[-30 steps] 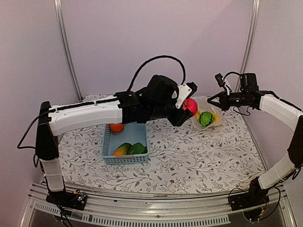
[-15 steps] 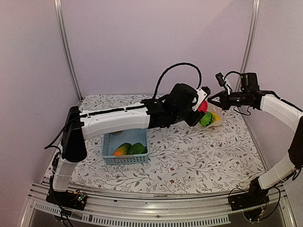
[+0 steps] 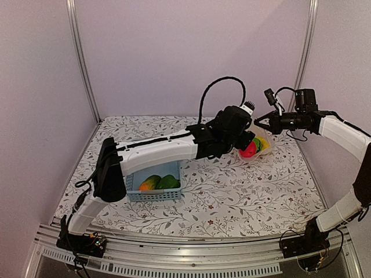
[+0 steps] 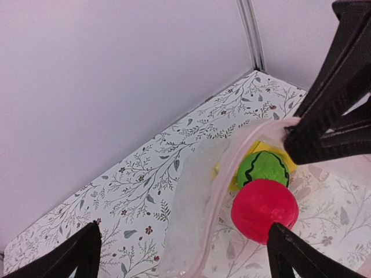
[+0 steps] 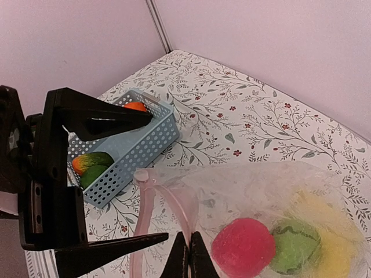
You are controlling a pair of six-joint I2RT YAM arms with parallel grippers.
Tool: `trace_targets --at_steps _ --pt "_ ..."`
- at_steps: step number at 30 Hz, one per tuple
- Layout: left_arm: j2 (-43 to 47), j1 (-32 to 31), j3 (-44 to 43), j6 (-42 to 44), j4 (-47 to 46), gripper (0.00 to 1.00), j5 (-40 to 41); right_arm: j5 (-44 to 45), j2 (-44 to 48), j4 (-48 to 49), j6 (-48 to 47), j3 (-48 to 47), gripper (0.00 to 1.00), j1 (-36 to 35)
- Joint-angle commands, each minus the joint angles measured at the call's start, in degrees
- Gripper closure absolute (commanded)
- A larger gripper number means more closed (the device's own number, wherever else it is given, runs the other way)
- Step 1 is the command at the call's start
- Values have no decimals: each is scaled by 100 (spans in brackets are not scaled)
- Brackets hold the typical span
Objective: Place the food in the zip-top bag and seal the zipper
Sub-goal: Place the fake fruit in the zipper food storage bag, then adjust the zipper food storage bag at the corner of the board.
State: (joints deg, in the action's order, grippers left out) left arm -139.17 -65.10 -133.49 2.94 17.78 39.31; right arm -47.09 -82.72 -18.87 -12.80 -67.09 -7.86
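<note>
The clear zip-top bag (image 3: 262,152) lies at the back right with its mouth held up. Inside it sit a red round piece of food (image 3: 248,151), a green striped one (image 3: 257,143) and a yellow one (image 3: 265,142). My left gripper (image 3: 249,141) stands open at the bag mouth, and its fingers are clear of the red piece (image 4: 264,209). My right gripper (image 5: 189,255) is shut on the pinkish zipper (image 5: 186,207) strip, lifting it. The left wrist view shows that strip (image 4: 229,176) too, curving up to the right gripper's jaws.
A light blue lattice basket (image 3: 153,196) stands left of centre and holds an orange-green piece (image 3: 150,183) and a green piece (image 3: 169,182). The right wrist view also shows an orange (image 5: 136,106) in the basket (image 5: 145,136). Metal posts stand at the back corners.
My left arm carried the red piece right to the bag mouth and opened. The red piece now lies inside the bag. The right arm has not moved.
</note>
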Motion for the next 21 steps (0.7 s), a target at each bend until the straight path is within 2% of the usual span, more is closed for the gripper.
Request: trace_targets --at_steps 1,6,10,12,15,18,21 --pt "879 -158 710 45 -534 1 -124 -28 103 24 32 -9 100 10" --pt "2109 -285 2374 201 -1481 2 -666 42 21 18 2 -13 100 12" --pt "2745 -252 3184 -205 -1351 4 -819 425 98 13 -17 -133 100 11" --pt "2957 -221 3516 -449 -1292 11 -1259 568 191 -15 -4 -295 100 6" --pt "2992 -202 3686 -783 -1256 18 -2223 752 227 -267 -14 -722 100 4" --pt "2825 -209 3493 -1059 -1050 21 -2611 819 163 -592 -129 -1420 100 6" --pt "2767 -205 3552 -1093 -1155 21 -2654 1824 210 -205 -93 -1432 100 0"
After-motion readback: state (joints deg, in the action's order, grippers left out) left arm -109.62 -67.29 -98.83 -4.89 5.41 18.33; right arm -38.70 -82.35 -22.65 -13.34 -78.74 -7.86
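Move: The left hand, wide open and empty at the bag's mouth, has the just-released red apple about 7 cm ahead, 3 cm to its right and 10 cm below; the green watermelon lies some 5 cm beyond the apple and 3 cm farther right. The orange in the basket sits about 40 cm to this hand's left, 4 cm ahead. From the right hand, already pinching the bag's rim, the apple is roughly 7 cm ahead, 2 cm left and 13 cm down. Backing out of the bag's mouth, the left hand draws back about 10 cm while rising and swinging left, away from the apple; near the end it sinks a little and edges right again, its wrist turning some 20 degrees clockwise and its fingers narrowing slightly on nothing. The right hand keeps its pinch on the rim and, after a wait, pulls it up and a little forward, ever faster. ##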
